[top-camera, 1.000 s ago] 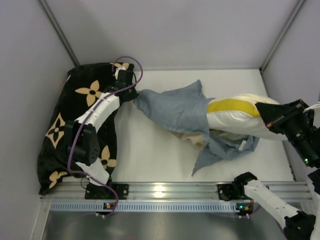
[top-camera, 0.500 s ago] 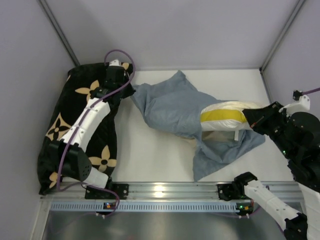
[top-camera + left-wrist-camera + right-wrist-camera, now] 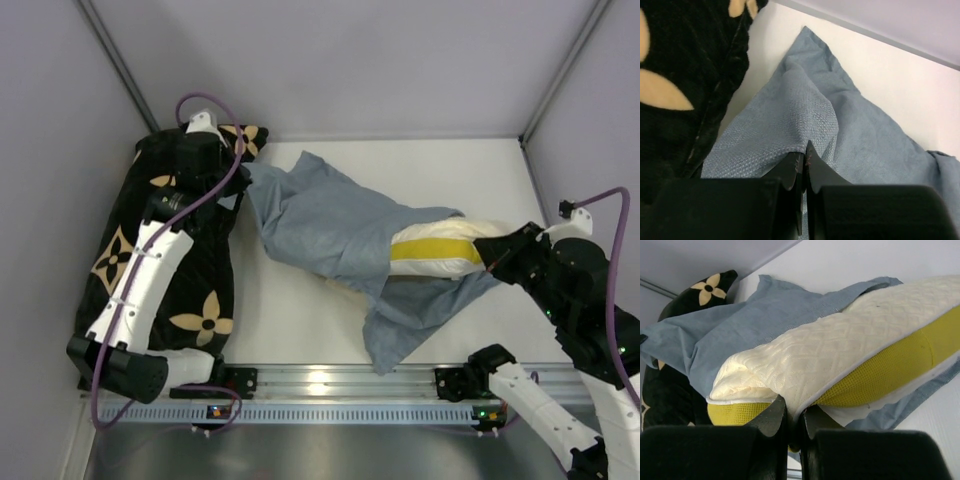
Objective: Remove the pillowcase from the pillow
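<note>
The blue-grey pillowcase (image 3: pixel 320 225) is held stretched above the table, inside out. My left gripper (image 3: pixel 240 188) is shut on its far left corner, beside the black cushion. In the left wrist view the fingertips (image 3: pixel 803 156) pinch a fold of the pillowcase (image 3: pixel 790 115). The cream pillow (image 3: pixel 445 240) with its yellow band sticks out of the case's right end, and its left part is hidden inside the fabric. My right gripper (image 3: pixel 497 258) is shut on the pillow's right end. In the right wrist view the fingers (image 3: pixel 792 412) clamp the pillow's (image 3: pixel 830 360) seam, and the pillowcase (image 3: pixel 740 335) drapes behind.
A black cushion (image 3: pixel 160 260) with tan flower motifs lies along the left wall under the left arm, and shows in the left wrist view (image 3: pixel 685 75). Grey walls close the table on the left, back and right. A metal rail (image 3: pixel 330 385) runs along the near edge.
The left gripper has pulled the pillowcase corner farther back and left, stretching the fabric. The right gripper with the pillow has shifted left and nearer.
</note>
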Robot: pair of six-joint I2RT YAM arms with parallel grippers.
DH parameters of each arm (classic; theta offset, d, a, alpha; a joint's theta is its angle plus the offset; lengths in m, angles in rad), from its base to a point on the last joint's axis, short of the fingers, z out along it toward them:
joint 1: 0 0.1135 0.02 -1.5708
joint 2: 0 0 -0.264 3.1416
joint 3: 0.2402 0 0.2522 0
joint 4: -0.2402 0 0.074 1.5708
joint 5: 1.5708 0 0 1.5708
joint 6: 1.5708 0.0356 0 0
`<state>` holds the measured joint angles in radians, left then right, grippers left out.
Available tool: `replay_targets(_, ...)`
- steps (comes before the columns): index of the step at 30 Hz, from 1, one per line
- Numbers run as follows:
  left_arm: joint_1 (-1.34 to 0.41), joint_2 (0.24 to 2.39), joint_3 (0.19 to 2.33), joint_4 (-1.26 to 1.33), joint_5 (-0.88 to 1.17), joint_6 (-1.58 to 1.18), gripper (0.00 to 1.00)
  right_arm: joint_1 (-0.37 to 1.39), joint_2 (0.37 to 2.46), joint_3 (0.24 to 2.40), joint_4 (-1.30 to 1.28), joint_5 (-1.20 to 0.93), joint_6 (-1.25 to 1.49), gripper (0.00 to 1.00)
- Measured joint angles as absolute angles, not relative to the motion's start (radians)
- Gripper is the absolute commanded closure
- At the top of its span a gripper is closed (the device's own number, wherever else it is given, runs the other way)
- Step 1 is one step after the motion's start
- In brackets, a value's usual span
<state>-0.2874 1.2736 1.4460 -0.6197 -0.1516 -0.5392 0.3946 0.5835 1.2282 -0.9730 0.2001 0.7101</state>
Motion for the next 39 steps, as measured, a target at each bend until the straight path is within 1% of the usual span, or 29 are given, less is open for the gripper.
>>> replay_targets(4,-0.287,1.272,1.451,-0.673,-0.222,-0.506,1.00,0.395,0.577,1.191,-0.975,0.211,0.710,1.00)
replay_targets(8,-0.281,1.272,1.457,-0.726,-0.322,-0.475,1.00,0.395,0.573,1.201,-0.977,0.255,0.705,1.00)
replay_targets(16,-0.244,1.239,1.457,-0.792,-0.435,-0.453,1.00,0.395,0.596,1.346,-0.980,0.378,0.665,1.00)
replay_targets(21,-0.243,1.176,1.464,-0.831,-0.490,-0.441,1.00,0.395,0.597,1.371,-0.980,0.446,0.646,1.00)
replay_targets(29,-0.242,1.111,1.559,-0.905,-0.558,-0.426,1.00,0.395,0.606,1.345,-0.977,0.494,0.647,1.00)
replay_targets(39,-0.242,1.021,1.696,-0.987,-0.624,-0.395,1.00,0.395,0.617,1.328,-0.973,0.505,0.648,1.00)
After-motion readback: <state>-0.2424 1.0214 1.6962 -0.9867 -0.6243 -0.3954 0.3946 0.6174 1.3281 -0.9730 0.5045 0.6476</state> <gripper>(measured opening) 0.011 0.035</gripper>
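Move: The left hand holds one end of the blue-grey pillowcase. The black pillow's middle lies about 22 cm to that hand's left, 5 cm back and 27 cm below; the case's mouth is some 28 cm right, 10 back and 14 down, the cream pillow a little farther, 30 cm right and 15 back. The right hand grips that pillow's end: the mouth is about 15 cm left, 9 ahead, 15 below; the pillow's middle 13 left, 4 ahead; the loose tail 14 left, 6 back, on the table. Keeping its fingers shut on the end of the pillowcase, the left hand hauls it out over the black pillow, away from the cream pillow, first leftward with a slight dip and then back, up and still left, about 13 cm left, 12 cm back and 10 cm up in all, turning some 25 degrees counter-clockwise as its left side rises. The right hand keeps its pinch on the cream pillow's end and draws it about 5 cm the opposite way, to the right, dipping briefly, rising, then easing down a little to end a few centimetres higher and turned clockwise. ##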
